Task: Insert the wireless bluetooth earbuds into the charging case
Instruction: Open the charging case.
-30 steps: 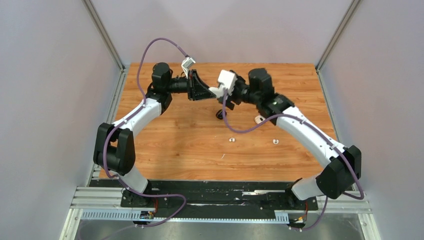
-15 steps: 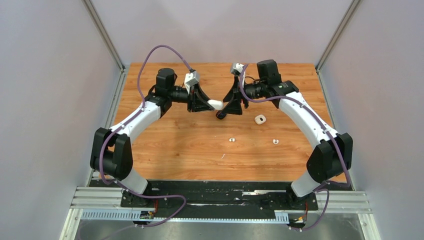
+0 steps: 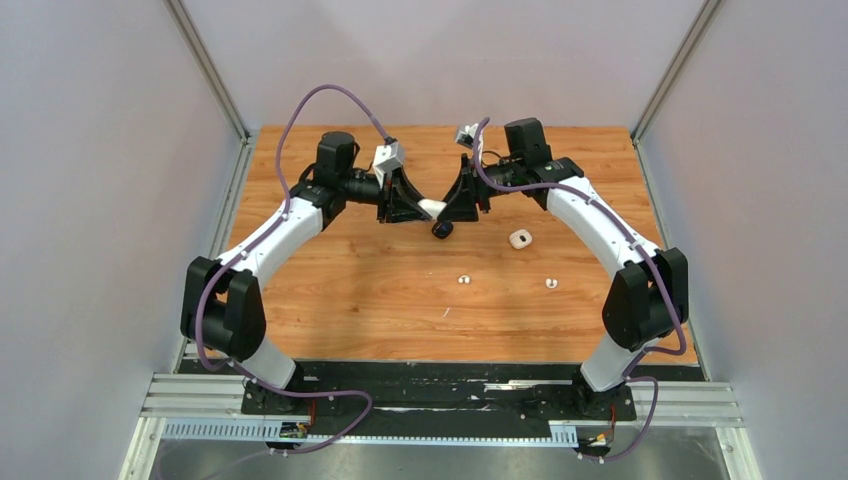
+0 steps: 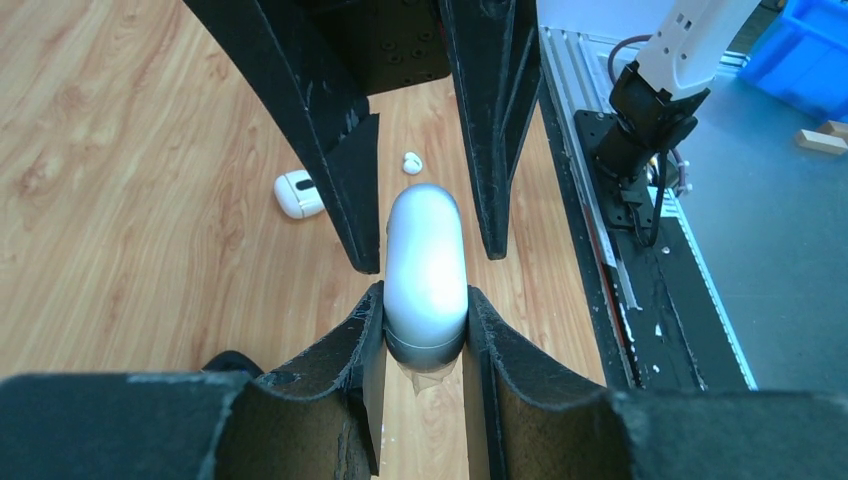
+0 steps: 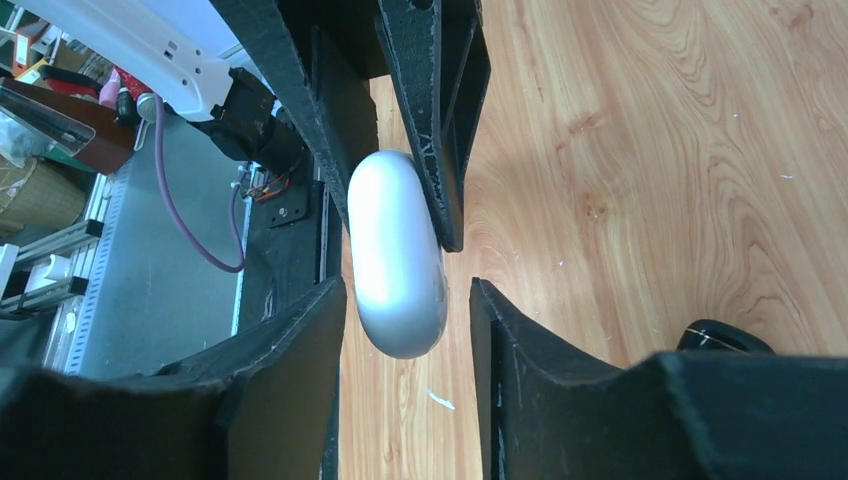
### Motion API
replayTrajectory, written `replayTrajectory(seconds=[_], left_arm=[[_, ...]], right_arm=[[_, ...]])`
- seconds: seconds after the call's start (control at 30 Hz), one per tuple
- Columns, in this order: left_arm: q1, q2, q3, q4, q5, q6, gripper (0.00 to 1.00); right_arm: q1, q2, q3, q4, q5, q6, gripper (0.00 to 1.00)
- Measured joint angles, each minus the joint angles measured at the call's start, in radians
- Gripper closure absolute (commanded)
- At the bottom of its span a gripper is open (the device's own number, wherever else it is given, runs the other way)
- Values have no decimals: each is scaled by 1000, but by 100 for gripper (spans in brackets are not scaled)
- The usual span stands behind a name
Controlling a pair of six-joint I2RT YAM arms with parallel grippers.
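A closed white charging case hangs above the table, and my left gripper is shut on its near end. From the opposite side my right gripper straddles the case's free end, open, with a gap on one side. In the top view the case bridges the two grippers at the table's far middle. Two white earbuds lie loose on the wood nearer the arms. One earbud shows in the left wrist view.
A small white closed case lies right of the grippers, also seen as a white case from the left wrist. A black case sits on the wood right under the held one. A tiny white scrap lies near the front.
The right arm swung in and turned its wrist, so its gripper now faces the left one with its jaws on either side of the case and narrower. The left gripper kept its hold.
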Motion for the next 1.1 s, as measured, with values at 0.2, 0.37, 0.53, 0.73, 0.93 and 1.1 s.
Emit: replayTrajectory(seconds=[0.2,0.37,0.53,0.73,0.93,1.1], left_arm=[[0,0,16,-20,-5,2,100],[-1,0,43,-90,-10,42,100],[-2,2,81,-167,-15,103,100],[-13,2,115,-264,-38,208,100],[-33,-8,120,-305,-100,317,100],[-50,-23,109,-306,-172,348,100]], right_arm=[[0,1,0,11,-3,2,72],[0,1,0,13,-10,-1,77],[0,1,10,16,-20,0,94],[-6,2,11,20,-39,29,94],[-38,27,1,85,-103,169,98],[-55,48,-30,185,-153,283,100]])
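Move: The white charging case hangs in the air between the hands, its middle about 2 cm to the right of the left hand, which already grips one end, and about 2 cm to the left of the right hand, level with both. On the table some 24 cm below, the black case lies about 13 cm ahead and 2 cm to the right of the left hand. From the right hand, the other white case lies roughly 12 cm ahead and 17 cm to the right, and the pair of earbuds 1 cm ahead and 4 cm to the right, both some 25 cm lower. The white charging case is pinched at its free end by the right fingers, which close from about half open to under a third while the left fingers keep their hold. Both hands lift it barely 1 cm, then twist against each other, rolling some 12 degrees each: the right hand's top goes forward, the left's back, as the left sinks again and the right edges forward. ##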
